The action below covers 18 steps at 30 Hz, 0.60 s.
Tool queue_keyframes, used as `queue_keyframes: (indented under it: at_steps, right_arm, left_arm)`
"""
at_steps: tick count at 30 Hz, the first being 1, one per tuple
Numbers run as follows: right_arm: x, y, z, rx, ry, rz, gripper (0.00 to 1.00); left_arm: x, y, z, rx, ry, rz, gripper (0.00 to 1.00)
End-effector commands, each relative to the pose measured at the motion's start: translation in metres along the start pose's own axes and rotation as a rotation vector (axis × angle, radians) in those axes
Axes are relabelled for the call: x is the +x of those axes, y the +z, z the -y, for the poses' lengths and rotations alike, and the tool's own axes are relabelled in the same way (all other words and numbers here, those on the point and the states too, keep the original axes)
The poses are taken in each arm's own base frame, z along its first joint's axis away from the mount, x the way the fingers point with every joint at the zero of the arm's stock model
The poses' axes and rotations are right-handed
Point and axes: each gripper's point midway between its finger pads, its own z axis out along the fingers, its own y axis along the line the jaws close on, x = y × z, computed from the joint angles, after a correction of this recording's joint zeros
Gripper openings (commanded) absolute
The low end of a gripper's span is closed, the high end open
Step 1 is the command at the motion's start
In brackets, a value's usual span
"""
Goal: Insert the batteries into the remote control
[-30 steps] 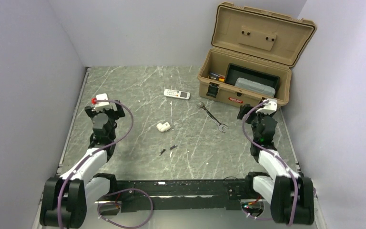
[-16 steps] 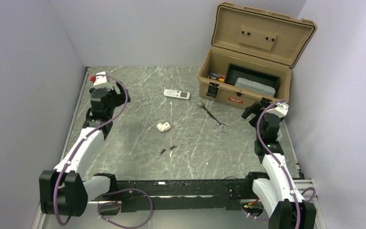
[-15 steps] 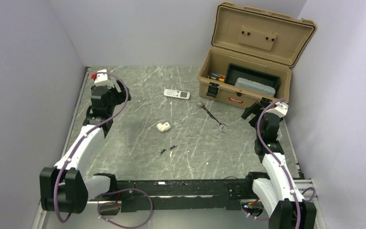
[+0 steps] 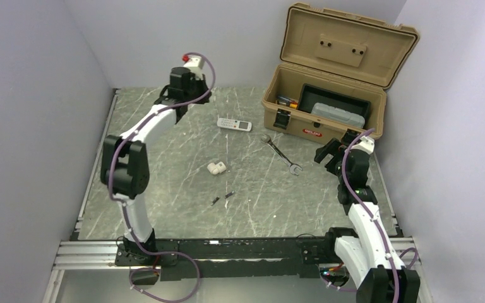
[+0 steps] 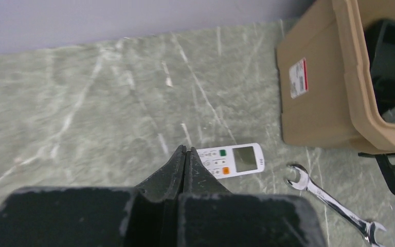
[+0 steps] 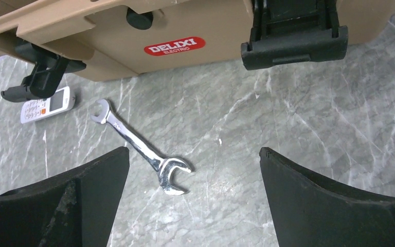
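The remote control [image 4: 234, 124] lies flat and face up on the marble table, left of the toolbox. The two batteries [image 4: 222, 197] lie loose near the table's middle, well in front of it. My left gripper [image 4: 189, 91] hangs above the back of the table, left of and behind the remote. In the left wrist view its jaws [image 5: 185, 150] are pressed together with nothing between them, and the remote control [image 5: 235, 160] lies just beyond the tips. My right gripper [image 4: 326, 152] hovers open in front of the toolbox, wide apart over bare table [image 6: 194, 154].
An open tan toolbox [image 4: 328, 88] stands at the back right, its front wall [image 6: 185, 31] close above my right gripper. A silver wrench [image 4: 281, 154] [image 6: 141, 146] lies between remote and right gripper. A white pipe fitting [image 4: 216, 168] sits mid-table. Walls close in on left, back and right.
My left arm has swung from the left side of the table up and across to the back, near the remote, and its jaws have shut. The right arm has barely shifted.
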Motion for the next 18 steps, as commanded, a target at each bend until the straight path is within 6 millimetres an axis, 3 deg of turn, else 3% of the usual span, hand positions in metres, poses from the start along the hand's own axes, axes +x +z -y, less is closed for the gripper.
queue_keyframes:
  at_steps: [1,3,8,12,18]
  right_arm:
    - [0.006,-0.006,-0.008,-0.047,0.003,-0.021,1.00]
    - [0.008,-0.006,-0.009,-0.056,0.005,-0.025,1.00]
    - [0.012,-0.005,-0.011,-0.067,0.004,-0.041,1.00]
    - [0.016,-0.004,-0.011,-0.067,0.007,-0.058,1.00]
    - [0.019,-0.003,-0.013,-0.086,0.024,-0.063,1.00]
  left_arm:
    - [0.005,0.031,0.039,0.153,0.059,-0.060,0.00]
    - [0.004,0.051,0.051,0.184,0.064,-0.082,0.00]
    - [0.030,0.096,0.060,0.208,0.028,-0.153,0.00]
    - [0.043,0.113,0.062,0.214,-0.018,-0.184,0.00]
    - [0.076,0.122,0.053,0.148,-0.062,-0.261,0.00]
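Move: The remote control lies on the table some 12 cm to the left hand's right, about 4 cm nearer the base and roughly 20 cm below it. From that hand the wrench is about 30 cm right and 18 cm back, and the white elbow fitting about 6 cm right and 23 cm back. From the right hand the remote is some 18 cm ahead, 34 cm left and 12 cm below. The remote control is what the left hand closes in on without touching: it sweeps right about 10 cm and forward some 6 cm, then drops more steeply, 10 cm down in all, towards the strip of table beyond the remote. The wrist swings about 10 degrees clockwise and tips downward about as much; the fingers stay shut. ##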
